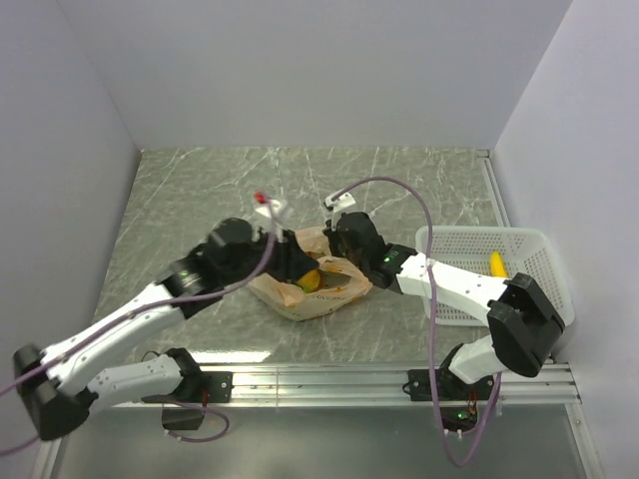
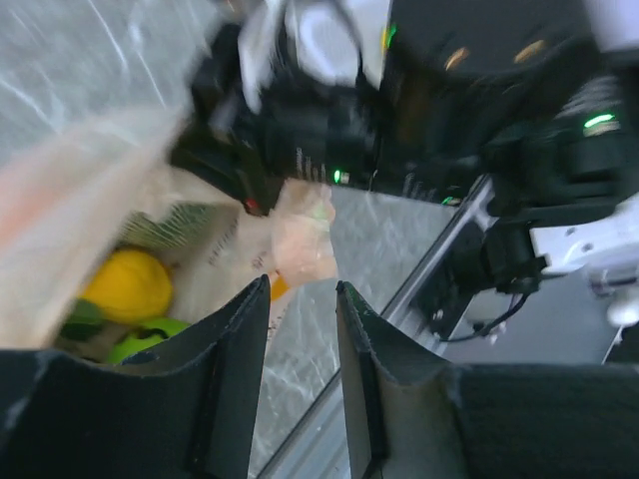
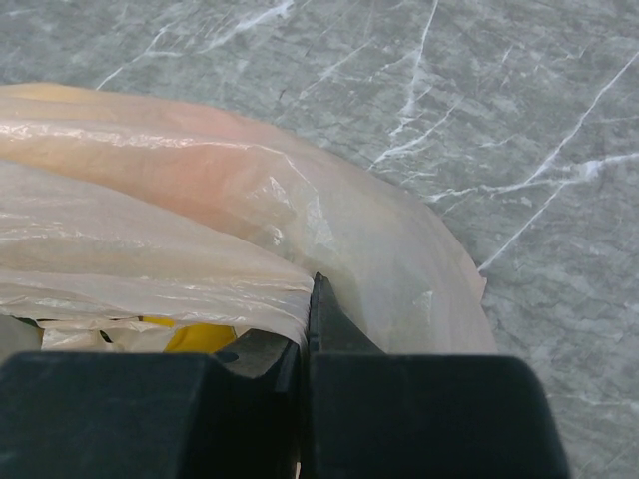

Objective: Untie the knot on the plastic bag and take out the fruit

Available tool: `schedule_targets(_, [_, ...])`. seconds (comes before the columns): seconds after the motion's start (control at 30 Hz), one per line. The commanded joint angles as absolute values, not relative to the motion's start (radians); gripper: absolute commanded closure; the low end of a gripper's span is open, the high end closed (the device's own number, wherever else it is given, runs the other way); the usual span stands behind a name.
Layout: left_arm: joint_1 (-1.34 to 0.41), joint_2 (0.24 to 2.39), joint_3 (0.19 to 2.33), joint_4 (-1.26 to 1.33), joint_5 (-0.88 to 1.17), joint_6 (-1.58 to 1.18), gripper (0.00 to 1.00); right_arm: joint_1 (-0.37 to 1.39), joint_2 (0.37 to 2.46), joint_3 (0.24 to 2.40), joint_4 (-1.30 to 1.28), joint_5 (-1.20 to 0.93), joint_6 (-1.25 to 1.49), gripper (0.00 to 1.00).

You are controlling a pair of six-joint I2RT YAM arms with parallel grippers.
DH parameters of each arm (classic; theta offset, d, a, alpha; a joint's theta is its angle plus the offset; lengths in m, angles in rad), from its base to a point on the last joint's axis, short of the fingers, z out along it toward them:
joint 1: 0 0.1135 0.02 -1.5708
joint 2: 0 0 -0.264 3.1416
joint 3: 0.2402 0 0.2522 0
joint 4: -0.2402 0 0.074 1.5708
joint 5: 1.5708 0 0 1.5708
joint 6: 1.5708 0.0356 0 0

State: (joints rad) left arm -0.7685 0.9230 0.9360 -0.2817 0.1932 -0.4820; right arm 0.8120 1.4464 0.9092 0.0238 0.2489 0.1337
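Note:
The pale orange plastic bag lies crumpled mid-table with its mouth gaping. The fruit shows inside: a yellow lemon, a green apple and a netted melon. My right gripper is shut on a fold of the bag's film at the rim, with yellow fruit just below. My left gripper is open at the bag's left side, nothing between its fingers; a crumpled peach strip hangs just beyond the tips. The knot does not show in any view.
A white mesh basket stands at the right edge, holding one yellow piece. The right arm's black wrist sits close in front of my left gripper. A metal rail runs along the table's near edge.

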Motion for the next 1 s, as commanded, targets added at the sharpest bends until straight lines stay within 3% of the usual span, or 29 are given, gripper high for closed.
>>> schedule_targets(0.0, [-0.879, 1.023, 0.896, -0.204, 0.009, -0.532, 0.61, 0.818, 1.401, 0.902, 0.069, 0.265, 0.146, 1.0])
schedule_targets(0.13, [-0.893, 1.144, 0.867, -0.3, -0.196, -0.679, 0.57, 0.816, 1.404, 0.894, 0.072, 0.281, 0.155, 1.0])
schedule_targets(0.23, [-0.893, 1.122, 0.818, -0.382, -0.327, -0.808, 0.54, 0.805, 1.402, 0.876, 0.072, 0.336, 0.176, 1.0])
schedule_targets(0.4, [-0.893, 1.003, 0.637, -0.373, -0.227, -0.908, 0.45, 0.718, 1.43, 0.853, 0.06, 0.322, 0.305, 1.0])
schedule_targets(0.53, [-0.893, 0.996, 0.551, -0.341, -0.16, -0.931, 0.3, 0.684, 1.463, 0.847, 0.081, 0.307, 0.379, 1.0])
schedule_targets(0.63, [-0.893, 1.031, 0.535, -0.288, -0.127, -0.905, 0.12, 0.66, 1.502, 0.854, 0.077, 0.265, 0.416, 0.89])
schedule_targets(0.73, [-0.893, 1.101, 0.557, -0.236, -0.06, -0.859, 0.06, 0.655, 1.479, 0.856, 0.064, 0.25, 0.411, 0.67])
schedule_targets(0.77, [-0.893, 1.114, 0.563, -0.227, -0.052, -0.854, 0.06, 0.657, 1.459, 0.859, 0.049, 0.242, 0.381, 0.57])
schedule_targets(0.87, [-0.893, 1.134, 0.572, -0.212, -0.058, -0.845, 0.06, 0.684, 1.343, 0.886, -0.021, 0.247, 0.298, 0.41])
schedule_targets(0.97, [-0.893, 1.121, 0.574, -0.196, -0.069, -0.845, 0.07, 0.741, 1.197, 0.951, -0.136, 0.287, 0.22, 0.37])
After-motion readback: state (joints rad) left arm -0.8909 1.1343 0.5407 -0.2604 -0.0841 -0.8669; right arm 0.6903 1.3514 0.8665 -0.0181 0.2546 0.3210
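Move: The bag's near-left rim lies about 21 cm below the left hand, some 3 cm back and 3 cm to its left. From that hand, the yellow fruit in the bag is about 24 cm down, 1 cm ahead and 1 cm right; the dull green fruit, at the same depth, is 6 cm ahead and 8 cm right. The bag's far rim is already pinched in the right hand's fingertips, with the yellow fruit some 10 cm back, 3 cm left and 10 cm below. The bag's near-left rim is what the empty left hand drops to, about 23 cm down and slightly back, swinging briefly right, then left again, as the fingers tip some 30 degrees downward and spread wide around the film. The right hand, first still, draws the pinched far rim about 4 cm forward and right, then opens, releases it and starts back, rising a little. ##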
